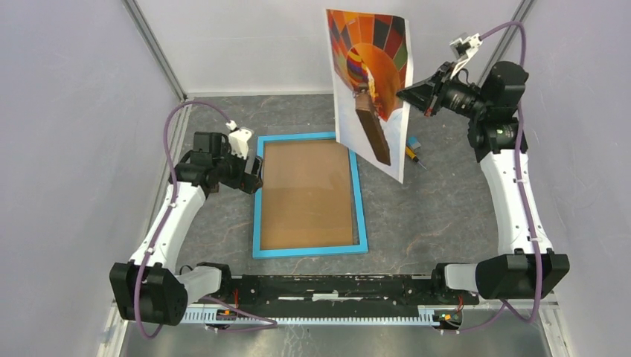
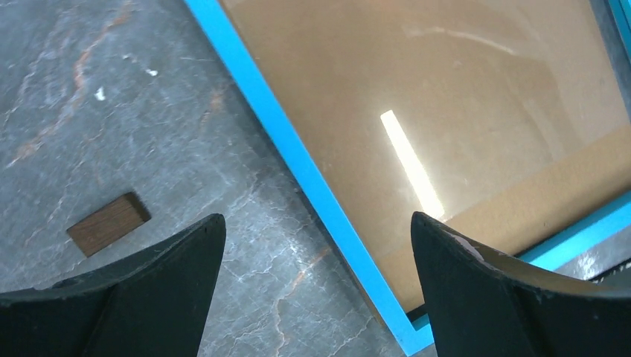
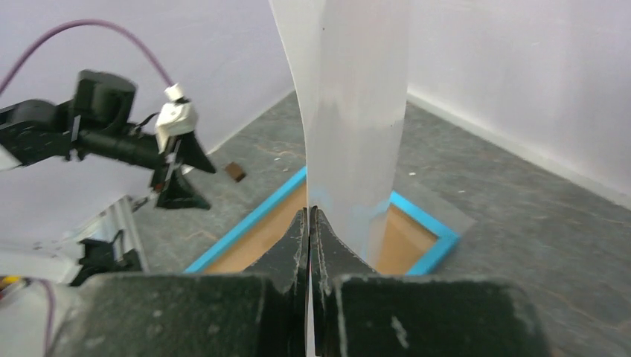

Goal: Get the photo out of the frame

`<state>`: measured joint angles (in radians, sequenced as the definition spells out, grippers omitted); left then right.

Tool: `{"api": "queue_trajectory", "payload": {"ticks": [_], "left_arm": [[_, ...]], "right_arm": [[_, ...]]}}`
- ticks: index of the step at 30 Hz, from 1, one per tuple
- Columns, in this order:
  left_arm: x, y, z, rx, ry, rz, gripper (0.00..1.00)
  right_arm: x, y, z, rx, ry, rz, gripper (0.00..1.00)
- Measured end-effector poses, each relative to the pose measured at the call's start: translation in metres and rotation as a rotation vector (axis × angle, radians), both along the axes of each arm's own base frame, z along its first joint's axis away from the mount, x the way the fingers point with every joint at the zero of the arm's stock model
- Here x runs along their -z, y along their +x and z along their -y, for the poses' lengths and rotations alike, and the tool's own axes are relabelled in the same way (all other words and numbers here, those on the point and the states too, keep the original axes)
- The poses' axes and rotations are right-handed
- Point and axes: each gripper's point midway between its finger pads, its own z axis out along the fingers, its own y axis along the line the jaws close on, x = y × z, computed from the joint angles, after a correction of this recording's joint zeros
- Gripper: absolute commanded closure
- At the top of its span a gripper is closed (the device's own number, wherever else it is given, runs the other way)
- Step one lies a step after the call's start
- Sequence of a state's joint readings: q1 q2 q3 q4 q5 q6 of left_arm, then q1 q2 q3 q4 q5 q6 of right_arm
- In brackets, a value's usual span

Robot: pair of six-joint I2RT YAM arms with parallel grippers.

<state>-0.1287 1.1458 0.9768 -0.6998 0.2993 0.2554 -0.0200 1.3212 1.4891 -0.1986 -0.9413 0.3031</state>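
Observation:
The photo (image 1: 372, 82), a hot air balloon print, hangs upright in the air at the back right. My right gripper (image 1: 405, 95) is shut on its right edge. From the right wrist the photo's pale back (image 3: 357, 111) rises from the closed jaws of the right gripper (image 3: 309, 212). The frame (image 1: 257, 216) lies flat on the table, a blue border around a brown board. My left gripper (image 1: 257, 175) stands open at the frame's left edge. In the left wrist view the left gripper (image 2: 316, 219) straddles the blue border (image 2: 290, 149) near a corner and holds nothing.
A small brown wooden piece (image 2: 108, 222) lies on the grey table left of the frame. A small blue object (image 1: 413, 141) and a yellow-handled tool (image 1: 413, 156) lie behind the photo at the right. Pale walls close in the sides and back.

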Motion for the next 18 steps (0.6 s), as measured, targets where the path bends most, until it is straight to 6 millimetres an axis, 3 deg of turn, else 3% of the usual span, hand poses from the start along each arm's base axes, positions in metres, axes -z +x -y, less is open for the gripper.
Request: {"api": "queue_trajectory", "payload": {"ticks": [9,13,18], "left_arm": [[-0.009,0.029,-0.041,-0.236,-0.091,0.003,0.00],[-0.011,0.035,-0.055,-0.314,-0.143,0.000,0.00],[-0.013,0.036,-0.057,-0.343,-0.184,-0.008,0.00]], "right_arm": [[0.044,-0.035,-0.072,-0.232,0.115,-0.191,1.00],[0.043,-0.050,-0.098,-0.314,0.182,-0.242,1.00],[0.031,-0.062,-0.114,-0.379,0.285,-0.281,1.00]]}}
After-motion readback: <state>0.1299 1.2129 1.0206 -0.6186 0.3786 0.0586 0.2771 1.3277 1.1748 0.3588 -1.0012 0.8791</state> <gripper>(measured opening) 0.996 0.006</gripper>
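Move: The right hand grips the photo by its edge, high up and off to the right of the frame. The frame's middle is about 23 cm to its left, 4 cm nearer the base and some 41 cm below. The screwdriver lies about 12 cm right and 10 cm farther out, the blue block some 13 cm right and 15 cm out, both on the table. From the open left hand, the frame's middle is about 17 cm right, 3 cm ahead and 14 cm lower; the brown block is about 16 cm left and 5 cm ahead. Swinging left and somewhat back, the right hand carries the pinched photo some 11 cm across towards the frame, dipping about 4 cm before rising slightly, and turns counter-clockwise as its fingers tip lower. The left hand, wide open and empty, shifts about 6 cm left and 4 cm forward off the frame's left side towards the brown block, also turning counter-clockwise about 20 degrees. ##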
